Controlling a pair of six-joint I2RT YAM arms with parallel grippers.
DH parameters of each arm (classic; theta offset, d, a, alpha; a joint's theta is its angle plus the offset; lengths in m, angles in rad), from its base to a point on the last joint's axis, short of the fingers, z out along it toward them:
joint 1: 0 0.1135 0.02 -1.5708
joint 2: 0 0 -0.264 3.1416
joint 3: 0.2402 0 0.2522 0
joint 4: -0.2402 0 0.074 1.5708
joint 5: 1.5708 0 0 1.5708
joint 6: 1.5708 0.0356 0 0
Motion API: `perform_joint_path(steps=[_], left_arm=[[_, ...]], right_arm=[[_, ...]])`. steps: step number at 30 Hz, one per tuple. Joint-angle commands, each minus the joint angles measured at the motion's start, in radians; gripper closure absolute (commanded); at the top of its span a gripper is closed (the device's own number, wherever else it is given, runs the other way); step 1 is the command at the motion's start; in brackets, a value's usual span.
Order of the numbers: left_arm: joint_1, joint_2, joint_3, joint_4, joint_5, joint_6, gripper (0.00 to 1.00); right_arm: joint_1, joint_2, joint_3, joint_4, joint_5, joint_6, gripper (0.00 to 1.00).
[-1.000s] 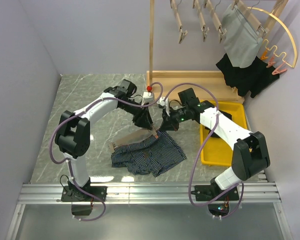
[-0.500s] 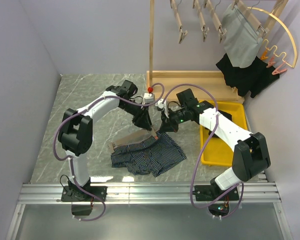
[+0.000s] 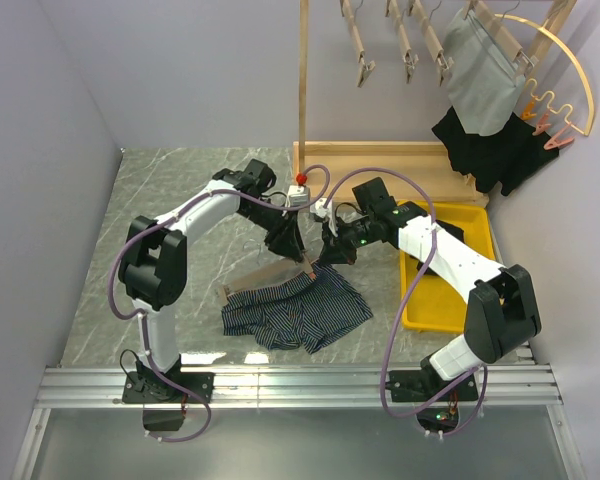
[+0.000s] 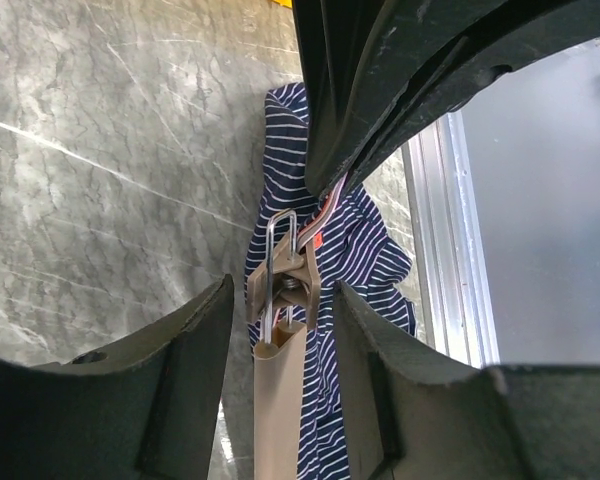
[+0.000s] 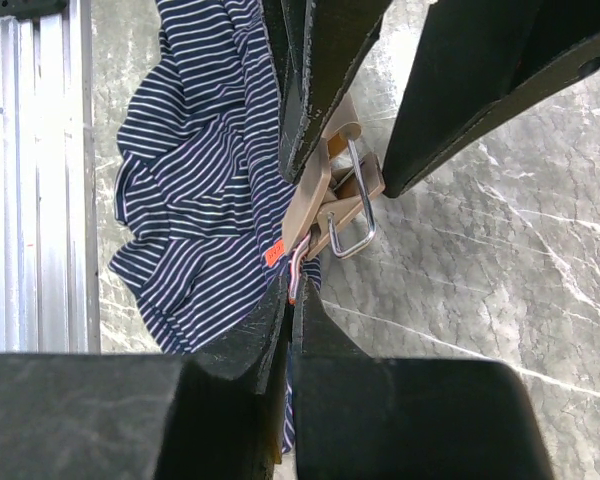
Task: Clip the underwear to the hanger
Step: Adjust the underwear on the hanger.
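Note:
The navy striped underwear [image 3: 295, 315] lies crumpled on the marble table. A tan wooden hanger [image 3: 263, 273] lies partly under it. My left gripper [image 3: 298, 252] is open, its fingers standing close on either side of the hanger's metal-sprung clip [image 4: 285, 285] with a thin gap each side. My right gripper [image 5: 292, 300] is shut on the underwear's waistband edge [image 5: 296, 268], pinched just below the clip [image 5: 335, 210]. The pink-edged waistband runs up into the clip's mouth. In the top view the right gripper [image 3: 325, 258] sits tip to tip with the left one.
A wooden rack [image 3: 302, 90] at the back carries clip hangers, a grey garment [image 3: 477, 70] and a black one [image 3: 490, 150]. A yellow bin [image 3: 450, 290] stands at the right under the right arm. An aluminium rail [image 3: 300, 385] runs along the near edge.
The left arm's elbow has edged slightly up and to the right. Both grippers stay at the clip, and the underwear and hanger have not moved.

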Motion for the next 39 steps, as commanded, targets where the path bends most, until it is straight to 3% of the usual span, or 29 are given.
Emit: perform_joint_path(steps=[1,8,14,38,39], left_arm=[[-0.007,0.008,0.031,-0.013,0.046,0.026,0.52],[-0.008,0.022,0.050,-0.036,0.057,0.031,0.67],[-0.008,0.042,0.070,-0.102,0.084,0.092,1.00],[0.007,-0.015,-0.012,0.038,0.129,0.002,1.00],[0.009,-0.012,-0.012,0.027,0.127,0.008,0.94]], right_arm=[[0.007,-0.045,0.046,0.000,-0.009,-0.014,1.00],[0.009,-0.045,0.049,0.003,-0.012,-0.011,1.00],[0.007,-0.045,0.043,0.001,-0.005,-0.012,1.00],[0.003,-0.039,0.043,0.073,-0.019,0.113,1.00],[-0.002,-0.039,0.048,0.073,-0.021,0.118,1.00]])
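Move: The hanger's right-hand clip sits just past the half-open left fingertips, about 2 cm to the right of the left hand, 1 cm back and 1 cm lower. The hanger bar's middle is about 9 cm left of this hand, 4 cm back and 4 cm below; the crumpled underwear's middle is some 10 cm back, 2 cm left and 8 cm below. From the right hand, already shut on the waistband, the clip is about 2 cm left and 1 cm forward, level with it. Keep the left gripper in place around the clip and close its half-open fingers until nearly shut, pinching the clip's handle end against its resistance while the wrist tilts about 5 degrees. Let the right fingers keep their pinch on the underwear's waistband at the clip's jaws, holding almost still. ##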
